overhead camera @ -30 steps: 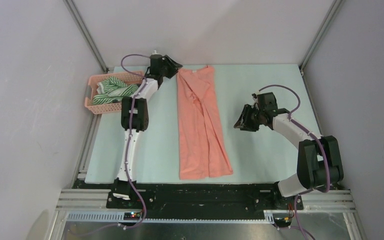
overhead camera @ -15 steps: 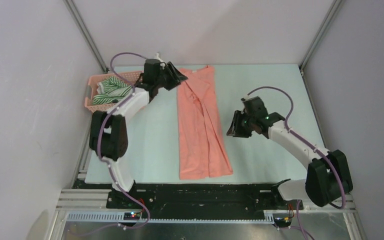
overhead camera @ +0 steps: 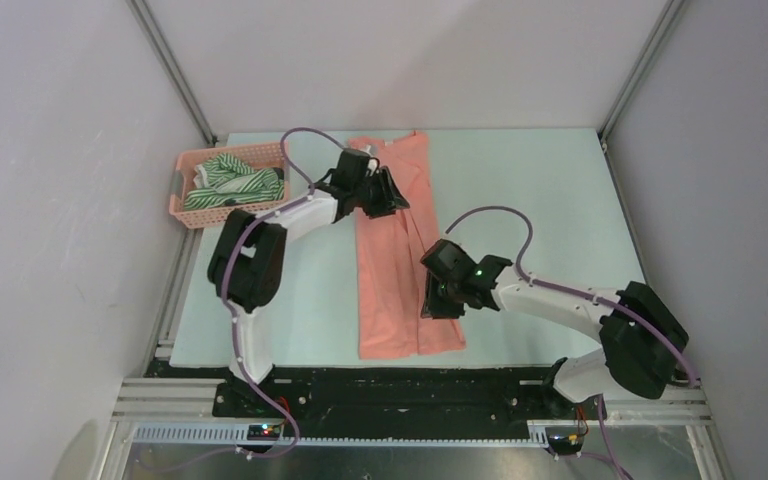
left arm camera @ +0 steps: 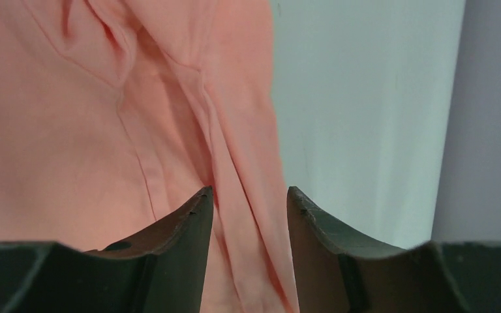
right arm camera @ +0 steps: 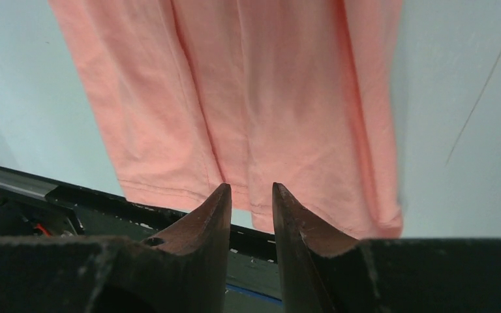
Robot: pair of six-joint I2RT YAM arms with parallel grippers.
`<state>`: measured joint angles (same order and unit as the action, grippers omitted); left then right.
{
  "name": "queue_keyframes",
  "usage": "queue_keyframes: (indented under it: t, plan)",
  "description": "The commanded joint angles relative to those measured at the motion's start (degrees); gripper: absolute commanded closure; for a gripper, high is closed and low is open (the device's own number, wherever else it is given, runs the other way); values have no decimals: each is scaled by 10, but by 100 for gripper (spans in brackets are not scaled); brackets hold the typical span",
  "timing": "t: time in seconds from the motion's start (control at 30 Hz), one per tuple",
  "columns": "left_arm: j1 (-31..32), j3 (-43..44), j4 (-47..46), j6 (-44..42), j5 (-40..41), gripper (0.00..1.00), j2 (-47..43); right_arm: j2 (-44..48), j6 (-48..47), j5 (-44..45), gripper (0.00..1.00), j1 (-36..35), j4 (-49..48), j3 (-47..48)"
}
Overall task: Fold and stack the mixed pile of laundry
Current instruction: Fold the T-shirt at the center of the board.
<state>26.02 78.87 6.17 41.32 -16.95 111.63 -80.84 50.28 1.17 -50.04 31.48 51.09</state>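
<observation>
The salmon-pink shirt [overhead camera: 395, 270] lies folded into a long strip down the middle of the table, collar at the far end. My left gripper [overhead camera: 393, 196] hovers open over its upper part. In the left wrist view the gripper [left arm camera: 249, 197] straddles a raised fold of the shirt [left arm camera: 104, 117] without pinching it. My right gripper [overhead camera: 432, 303] is over the shirt's lower right edge. In the right wrist view it [right arm camera: 250, 190] stands narrowly open and empty, pointing at the hem [right arm camera: 267, 130]. The green-and-white striped garment [overhead camera: 230, 180] lies in the basket.
The pink lattice basket [overhead camera: 188, 208] sits at the table's far left corner. The pale table [overhead camera: 540, 200] is walled by grey panels on three sides. A black rail [overhead camera: 390, 385] with both arm bases runs along the near edge, just past the hem.
My left gripper moved from the shirt's far left corner rightward onto its upper part. My right arm swung left and nearer, to the shirt's lower right edge, and its jaws narrowed.
</observation>
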Motion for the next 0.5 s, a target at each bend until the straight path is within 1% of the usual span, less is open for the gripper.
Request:
queue_keyframes:
  t: [0.0, 0.2, 0.47]
  plan:
    - [-1, 69, -3, -17, -21, 51, 50, -20, 68, 44, 66, -33, -4, -1]
    - [-1, 119, 0, -13, -23, 53, 120, -58, 92, 51, 67, -57, 3, 3]
    - [-1, 147, 5, -17, -15, 53, 162, -111, 94, 65, 67, -68, 20, 29]
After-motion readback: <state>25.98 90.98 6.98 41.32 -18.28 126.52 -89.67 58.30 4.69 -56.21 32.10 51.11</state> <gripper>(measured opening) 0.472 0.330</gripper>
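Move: Below the left hand, the T-shirt's inner fold lies about 5 cm ahead, 3 cm right and 8 cm down; the collar end is some 28 cm ahead and 4 cm left at that depth. From the right hand, the flap above the hem lies about 3 cm back, 1 cm left and 6 cm below; the hem edge is some 8 cm back with no sideways offset, and the shirt's lower right corner about 7 cm back and 6 cm right. Sinking onto the T-shirt with both hands, the left drops about 5 cm while going 4 cm forward and slightly right towards the inner fold. The right comes down about 5 cm and back 3 cm towards the hem-end flap, its fingers tipping some 10 degrees more steeply down and ending close over the cloth. Both grippers stay part-open; contact can't be made out for certain. ##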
